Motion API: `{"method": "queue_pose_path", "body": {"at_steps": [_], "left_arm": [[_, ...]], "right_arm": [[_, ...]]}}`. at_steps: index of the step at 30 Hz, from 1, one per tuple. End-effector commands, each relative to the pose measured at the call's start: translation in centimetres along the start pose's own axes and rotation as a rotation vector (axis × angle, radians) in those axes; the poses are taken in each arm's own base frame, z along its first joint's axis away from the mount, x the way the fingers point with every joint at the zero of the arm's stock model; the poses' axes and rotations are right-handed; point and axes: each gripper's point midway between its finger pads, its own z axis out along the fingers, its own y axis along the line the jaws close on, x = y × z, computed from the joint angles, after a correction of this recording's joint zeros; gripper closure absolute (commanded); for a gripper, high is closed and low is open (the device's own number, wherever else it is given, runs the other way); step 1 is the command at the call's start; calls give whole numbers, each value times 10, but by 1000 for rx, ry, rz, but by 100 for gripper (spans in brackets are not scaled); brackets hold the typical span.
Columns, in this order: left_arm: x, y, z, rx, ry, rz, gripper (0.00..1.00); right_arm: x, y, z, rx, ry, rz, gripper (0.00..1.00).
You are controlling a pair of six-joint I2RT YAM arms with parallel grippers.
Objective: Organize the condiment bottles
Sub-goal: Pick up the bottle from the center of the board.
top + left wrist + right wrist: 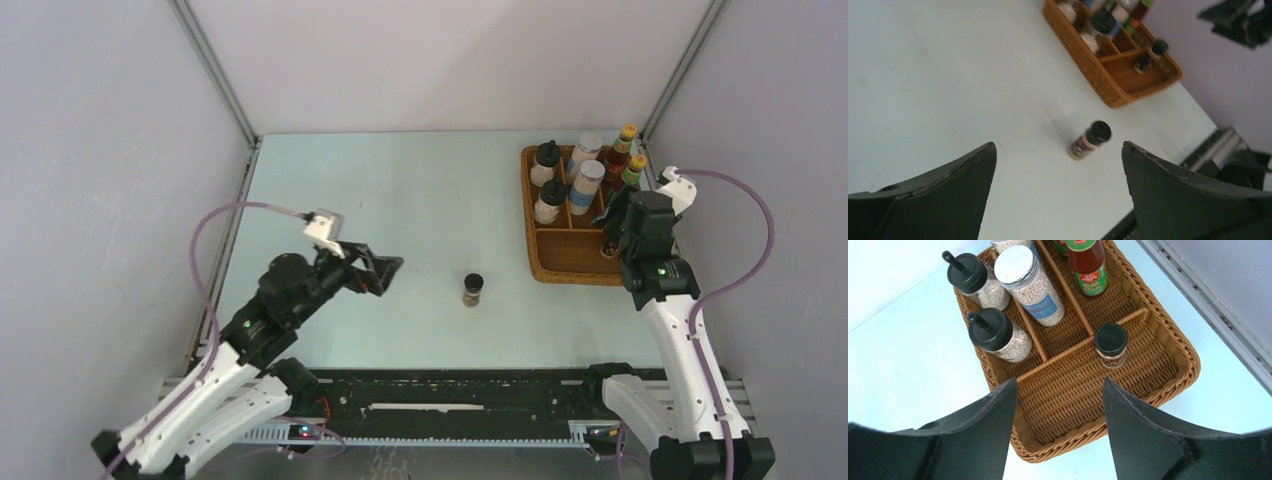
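Note:
One tiny dark jar [473, 289] stands alone on the table, and it shows ahead of my left gripper [1058, 147] as a tiny dark jar [1090, 140]. My left gripper [385, 270] is wide open and empty, left of that jar. The wicker tray [575, 278] holds two black-lidded white jars [990, 335], two silver-lidded jars [1028, 282] and red sauce bottles [1088, 265]. Another tiny dark jar [1111, 345] stands in the tray's front compartment. My right gripper [1060, 382] hovers over that compartment, open, with nothing between its fingers.
The tray [1158, 399] sits at the table's right side, close to the right wall and its metal frame [1208, 315]. The tray's woven wall [1088, 65] faces the left arm. A black rail [450, 395] runs along the near edge between the arm bases.

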Motion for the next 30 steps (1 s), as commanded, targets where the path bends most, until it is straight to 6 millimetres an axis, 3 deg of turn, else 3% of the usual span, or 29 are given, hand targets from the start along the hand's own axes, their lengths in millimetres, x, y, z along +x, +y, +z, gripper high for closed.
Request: {"method": "queue_pose_path", "body": {"at_steps": [1,7,14,30], "left_arm": [[3,-48,24,120,35,104,0],[36,-85,48,178,92,255,0],[67,-93,62,200,84,360,0],[115,-113,99,294,98,470,0]], "right_arm": [[-10,9,-6,-41,-29,36,29],[-13,19,-9,-96,-29,55,29],[-15,23,-13,-124,-33,57,29],[-21,21,-18,-124,-65,40,28]]}}
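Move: The small black-capped bottle stands alone about 20 cm to the left hand's right and 2 cm ahead, its middle some 21 cm below. From the bottle, the nearest black-capped shaker in the basket is about 18 cm farther right and 21 cm farther out; the basket's middle is roughly 28 cm right of the bottle and 20 cm beyond. From the right hand, the bottle lies about 28 cm left, 8 cm back and 18 cm below. The bottle is approached by the left hand, which sweeps some 16 cm to its right and sinks about 8 cm, fast at first, then slowing, with its descent briefly checked midway. The wrist swings about 20 degrees clockwise and rolls its left side up about as much, bringing the bottle into line between the still wide-open fingers, without touching it. ##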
